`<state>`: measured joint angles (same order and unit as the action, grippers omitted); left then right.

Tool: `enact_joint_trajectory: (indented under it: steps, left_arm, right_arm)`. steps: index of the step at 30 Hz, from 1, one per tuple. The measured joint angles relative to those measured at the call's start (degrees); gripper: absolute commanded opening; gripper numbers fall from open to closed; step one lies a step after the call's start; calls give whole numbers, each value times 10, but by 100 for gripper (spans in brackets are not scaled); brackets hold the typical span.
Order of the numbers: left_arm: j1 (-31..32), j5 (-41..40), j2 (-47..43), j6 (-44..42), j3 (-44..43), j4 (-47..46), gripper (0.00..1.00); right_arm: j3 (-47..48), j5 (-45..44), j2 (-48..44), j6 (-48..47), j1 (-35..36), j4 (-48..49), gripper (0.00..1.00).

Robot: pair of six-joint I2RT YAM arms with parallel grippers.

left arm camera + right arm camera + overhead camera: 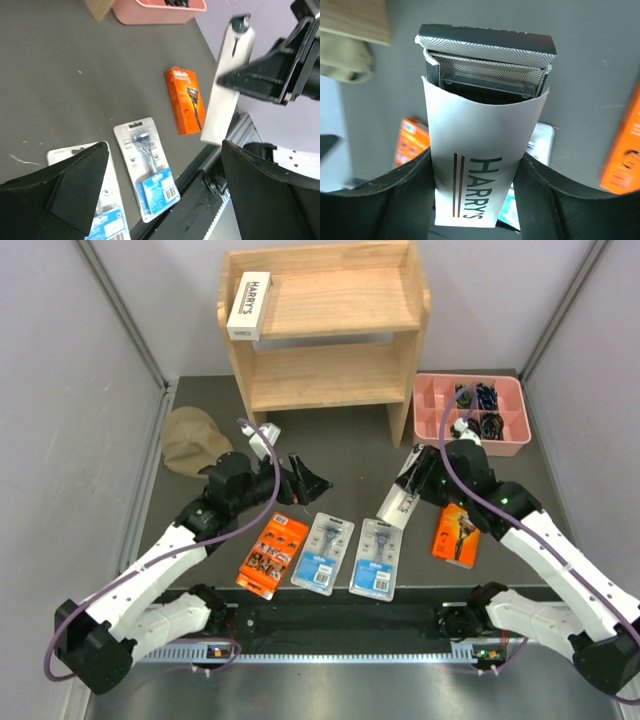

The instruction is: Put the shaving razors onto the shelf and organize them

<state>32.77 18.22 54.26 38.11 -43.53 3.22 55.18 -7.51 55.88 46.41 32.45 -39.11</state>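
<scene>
My right gripper [422,480] [477,200] is shut on a long white HARRY'S box [398,508] [480,160], its sleeve bowed between the fingers and its patterned inner box showing at the far end. A second HARRY'S box [250,303] lies at the left of the top tier of the light-wood shelf [330,375]. On the table in front of the arms lie an orange pack [272,555], two blue-labelled blister packs [323,553] [377,558] and another orange pack [457,534]. My left gripper [305,483] [165,195] hangs open over the blister packs [146,167], holding nothing.
A pink compartmented tray [512,445] with small dark items stands right of the shelf. An olive cap [190,440] lies at the left by the wall. Grey walls close in both sides. A black rail runs along the near edge.
</scene>
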Motion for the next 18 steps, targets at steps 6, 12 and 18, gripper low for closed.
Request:
enact_joint_trajectory:
  steps: [6,12,18]
  left_arm:
    - [64,1,33,0,-21,-20,99]
    - [129,-5,72,-4,-52,-45,99]
    - [178,-36,105,-6,-61,-67,98]
  right_arm:
    - [0,15,-21,38,0,53,56]
    - [0,39,-15,55,0,74,56]
    - [0,50,-14,66,0,81,56]
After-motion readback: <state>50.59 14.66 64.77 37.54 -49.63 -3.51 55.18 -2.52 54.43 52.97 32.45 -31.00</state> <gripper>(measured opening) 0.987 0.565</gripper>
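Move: The Harry's box, already held near its upper end by the right hand, has its middle about 16 cm right of the left hand, 1 cm back and some 4 cm lower. Its middle is about 3 cm back, 2 cm left and 3 cm below the right hand. From the left hand, the right blister pack lies roughly 13 cm back and 14 cm right, the left pack 12 cm back and 1 cm right, both some 24 cm down. Open left hand swings about 9 cm right and 5 back towards the box the right raises 4 cm. ##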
